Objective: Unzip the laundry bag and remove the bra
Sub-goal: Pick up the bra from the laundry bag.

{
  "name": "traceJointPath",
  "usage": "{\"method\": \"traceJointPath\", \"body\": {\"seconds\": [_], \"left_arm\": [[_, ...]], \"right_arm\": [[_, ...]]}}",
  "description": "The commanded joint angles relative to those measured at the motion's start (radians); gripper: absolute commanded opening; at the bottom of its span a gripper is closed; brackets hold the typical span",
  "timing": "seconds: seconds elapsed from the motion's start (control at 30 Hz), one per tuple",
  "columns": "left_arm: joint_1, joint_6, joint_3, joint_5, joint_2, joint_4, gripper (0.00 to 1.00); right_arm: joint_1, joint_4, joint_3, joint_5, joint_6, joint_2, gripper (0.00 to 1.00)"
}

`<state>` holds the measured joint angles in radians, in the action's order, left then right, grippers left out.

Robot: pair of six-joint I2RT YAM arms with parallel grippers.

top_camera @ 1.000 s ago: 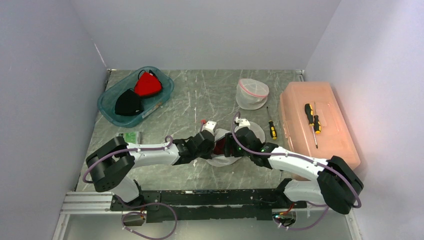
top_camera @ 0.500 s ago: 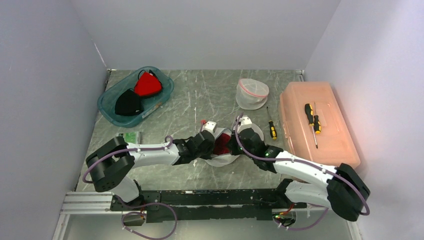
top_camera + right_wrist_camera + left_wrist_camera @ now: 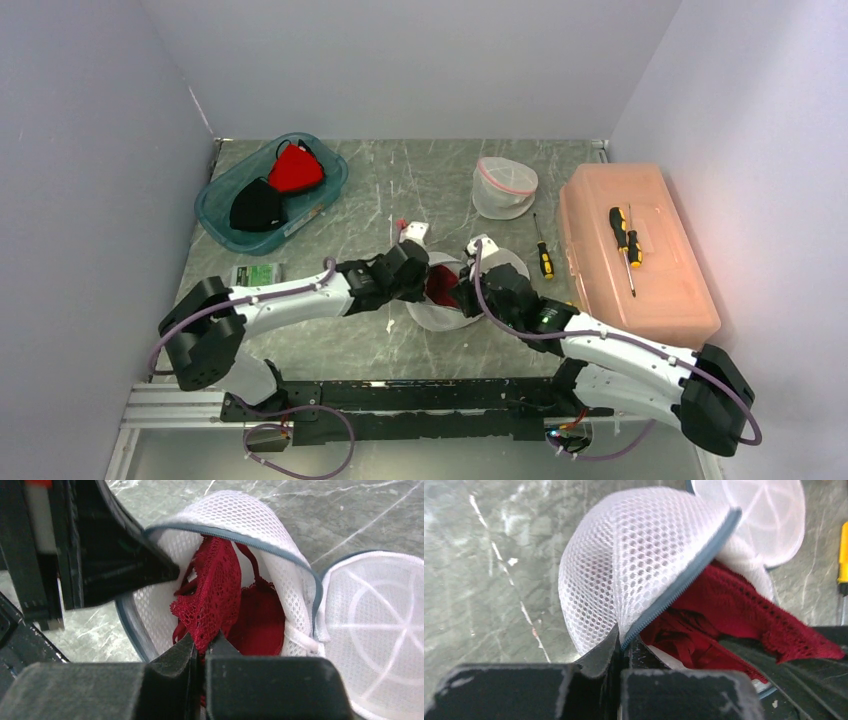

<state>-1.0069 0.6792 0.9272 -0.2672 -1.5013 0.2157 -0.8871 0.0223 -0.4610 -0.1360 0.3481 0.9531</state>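
A round white mesh laundry bag (image 3: 440,312) (image 3: 634,560) (image 3: 235,515) lies unzipped at mid-table, its lid (image 3: 380,625) flopped to the right. My left gripper (image 3: 418,282) (image 3: 623,642) is shut on the bag's grey zipper rim (image 3: 684,577), holding that side up. A dark red lace bra (image 3: 443,288) (image 3: 734,610) (image 3: 220,595) sits in the opening. My right gripper (image 3: 468,296) (image 3: 202,647) is shut on a fold of the bra's lace, lifted to the bag's mouth.
A teal bin (image 3: 218,210) with red and black garments stands back left. A second mesh bag (image 3: 504,187) lies at the back, a screwdriver (image 3: 541,255) beside it. An orange box (image 3: 640,290) with screwdrivers fills the right side. A small green packet (image 3: 258,274) lies left.
My right gripper has closed on the bra and risen a little with it. My left gripper has lifted the bag rim slightly.
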Motion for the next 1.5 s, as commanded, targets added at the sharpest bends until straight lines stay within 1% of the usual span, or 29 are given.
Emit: {"method": "traceJointPath", "body": {"seconds": [0.0, 0.17, 0.33, 0.53, 0.67, 0.73, 0.87, 1.03, 1.2, 1.47], "left_arm": [[0.042, 0.025, 0.050, -0.023, 0.085, 0.047, 0.03], [0.078, 0.022, 0.041, -0.036, 0.107, 0.073, 0.03], [0.086, 0.037, -0.007, -0.020, 0.109, 0.041, 0.03], [0.085, 0.054, -0.072, 0.001, 0.093, -0.003, 0.03], [0.086, 0.042, -0.134, 0.049, 0.108, -0.090, 0.03], [0.086, 0.029, -0.158, 0.074, 0.111, -0.130, 0.03], [0.086, 0.018, -0.185, 0.099, 0.099, -0.167, 0.04], [0.086, 0.025, -0.217, 0.097, 0.100, -0.188, 0.05], [0.086, 0.026, -0.227, 0.088, 0.097, -0.206, 0.06], [0.086, 0.033, -0.225, 0.095, 0.091, -0.209, 0.08]], "right_arm": [[-0.027, 0.017, -0.044, 0.007, -0.030, -0.042, 0.00], [-0.039, 0.022, -0.062, 0.038, -0.037, -0.118, 0.00], [-0.038, 0.017, -0.075, 0.011, -0.006, -0.182, 0.00], [-0.039, 0.027, -0.057, -0.097, 0.095, -0.242, 0.00], [-0.037, 0.041, -0.022, -0.190, 0.191, -0.245, 0.00], [-0.037, 0.067, 0.001, -0.203, 0.222, -0.252, 0.00], [-0.035, 0.108, 0.009, -0.186, 0.223, -0.275, 0.00], [-0.035, 0.064, -0.044, -0.193, 0.204, -0.322, 0.00], [-0.031, 0.013, -0.097, -0.207, 0.262, -0.358, 0.00], [-0.030, 0.067, -0.113, -0.174, 0.294, -0.401, 0.00]]}}
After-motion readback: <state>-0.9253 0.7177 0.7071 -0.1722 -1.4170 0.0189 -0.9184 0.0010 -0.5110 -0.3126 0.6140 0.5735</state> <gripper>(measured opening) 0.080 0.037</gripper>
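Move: The right gripper already pinches the bra; most of its red cloth lies about 2 cm ahead, 3 cm left and 4 cm below those fingertips. The bag's body is level with them fore and aft, 3 cm left and 6 cm below; its lid flap lies some 9 cm right and 4 cm ahead on the table. From the left gripper, which grips the zipped rim, the bra is roughly 5 cm right, 1 cm ahead and 3 cm below. Keep the right fingers shut on the bra and draw it up out of the bag by about 13 cm, pausing halfway, rolling the hand's left side up some 30 degrees and easing slightly right. With the left gripper on the rim, rise a little forward and left, then sink again to pull the rim left and down, slackening the grip only slightly. ##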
